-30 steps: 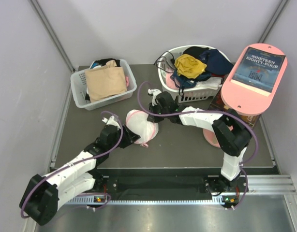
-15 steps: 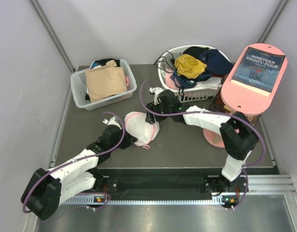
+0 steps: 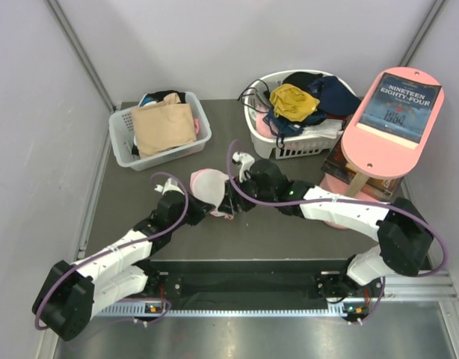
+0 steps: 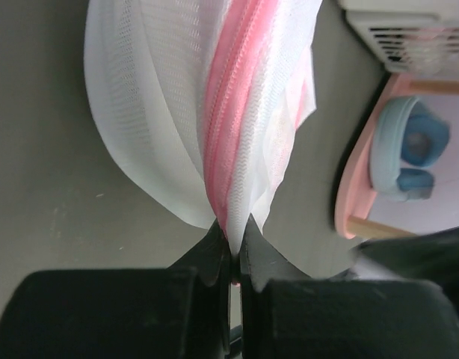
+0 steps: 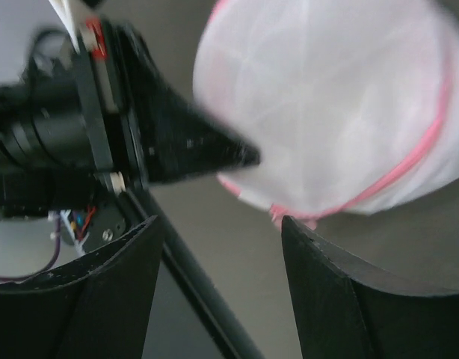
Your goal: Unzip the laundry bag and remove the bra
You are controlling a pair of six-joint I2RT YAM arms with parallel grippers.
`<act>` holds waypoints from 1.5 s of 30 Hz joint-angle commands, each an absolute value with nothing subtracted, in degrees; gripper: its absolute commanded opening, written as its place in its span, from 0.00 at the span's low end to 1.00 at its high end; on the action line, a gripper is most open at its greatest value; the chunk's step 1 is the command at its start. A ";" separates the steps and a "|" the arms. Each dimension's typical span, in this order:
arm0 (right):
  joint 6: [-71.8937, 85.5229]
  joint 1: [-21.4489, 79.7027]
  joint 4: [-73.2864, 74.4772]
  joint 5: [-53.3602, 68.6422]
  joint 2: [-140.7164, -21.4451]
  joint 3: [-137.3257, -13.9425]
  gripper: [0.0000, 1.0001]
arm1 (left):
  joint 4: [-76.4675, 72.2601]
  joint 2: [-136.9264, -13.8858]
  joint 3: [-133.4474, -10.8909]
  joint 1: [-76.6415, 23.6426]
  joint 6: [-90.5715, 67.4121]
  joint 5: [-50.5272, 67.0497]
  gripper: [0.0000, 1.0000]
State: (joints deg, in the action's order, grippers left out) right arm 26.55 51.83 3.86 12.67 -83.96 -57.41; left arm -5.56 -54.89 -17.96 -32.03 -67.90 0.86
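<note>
The laundry bag (image 3: 209, 185), a white mesh pouch with a pink zip, lies on the dark table mid-left. My left gripper (image 3: 193, 204) is shut on its near-left rim; in the left wrist view the gripper (image 4: 231, 228) pinches the pink zip band, and the bag (image 4: 151, 112) hangs away from it. My right gripper (image 3: 229, 200) stands open at the bag's right side. In the right wrist view the gripper (image 5: 222, 224) holds nothing, with the bag (image 5: 327, 105) just beyond it, its pink edge near the right fingertip (image 5: 289, 224). The bra is hidden.
A slotted basket (image 3: 123, 142) with a beige garment stands back left. A round white basket (image 3: 289, 146) of yellow and navy clothes stands back centre. A pink board (image 3: 364, 142) with a book leans at right. The table's front edge (image 3: 252, 262) is close.
My left gripper has shut on the bag's rim. My right gripper has opened and moved from the bag's far side to its near right. The bag has shifted slightly left and back.
</note>
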 commanded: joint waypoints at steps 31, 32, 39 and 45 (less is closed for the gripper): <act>37.27 56.86 -7.82 8.98 -92.72 -52.12 0.68 | -10.37 -53.70 -21.18 -32.17 -75.15 -2.02 0.00; 37.00 56.78 -7.39 8.44 -93.07 -52.47 0.68 | -10.37 -53.70 -21.18 -32.08 -75.15 -2.02 0.00; 35.51 56.78 -6.32 6.15 -93.69 -53.35 0.68 | -10.11 -53.17 -21.27 -32.17 -75.23 -1.93 0.00; 34.63 56.69 -7.29 5.36 -93.25 -53.88 0.67 | -10.02 -52.82 -21.01 -32.17 -75.41 -2.02 0.00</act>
State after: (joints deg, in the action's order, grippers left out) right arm 36.14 56.14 -5.82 6.90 -93.19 -50.74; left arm -7.66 -54.17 -19.40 -32.03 -74.06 -1.15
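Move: Just under the open right fingers hangs the laundry bag's pink loop, about 10 cm below, 1 cm back and level sideways. The left fingertips, which already pinch the bag, are some 5 cm left of the right hand, level fore and aft and 7 cm lower. The bag's middle is about 8 cm ahead of the right hand, 6 cm left and 11 cm below. From the left hand, the loop lies roughly 5 cm right, 2 cm back and 3 cm below. Sinking about 8 cm overall, the right hand first draws back some 5 cm, then keeps lowering and comes forward again by nearly 4 cm, bringing its open fingers to the pink loop; its wrist tips down about 15 degrees, then eases up halfway. The left hand keeps its pinch on the bag and lifts it 2 to 3 cm, with a small forward shift. ##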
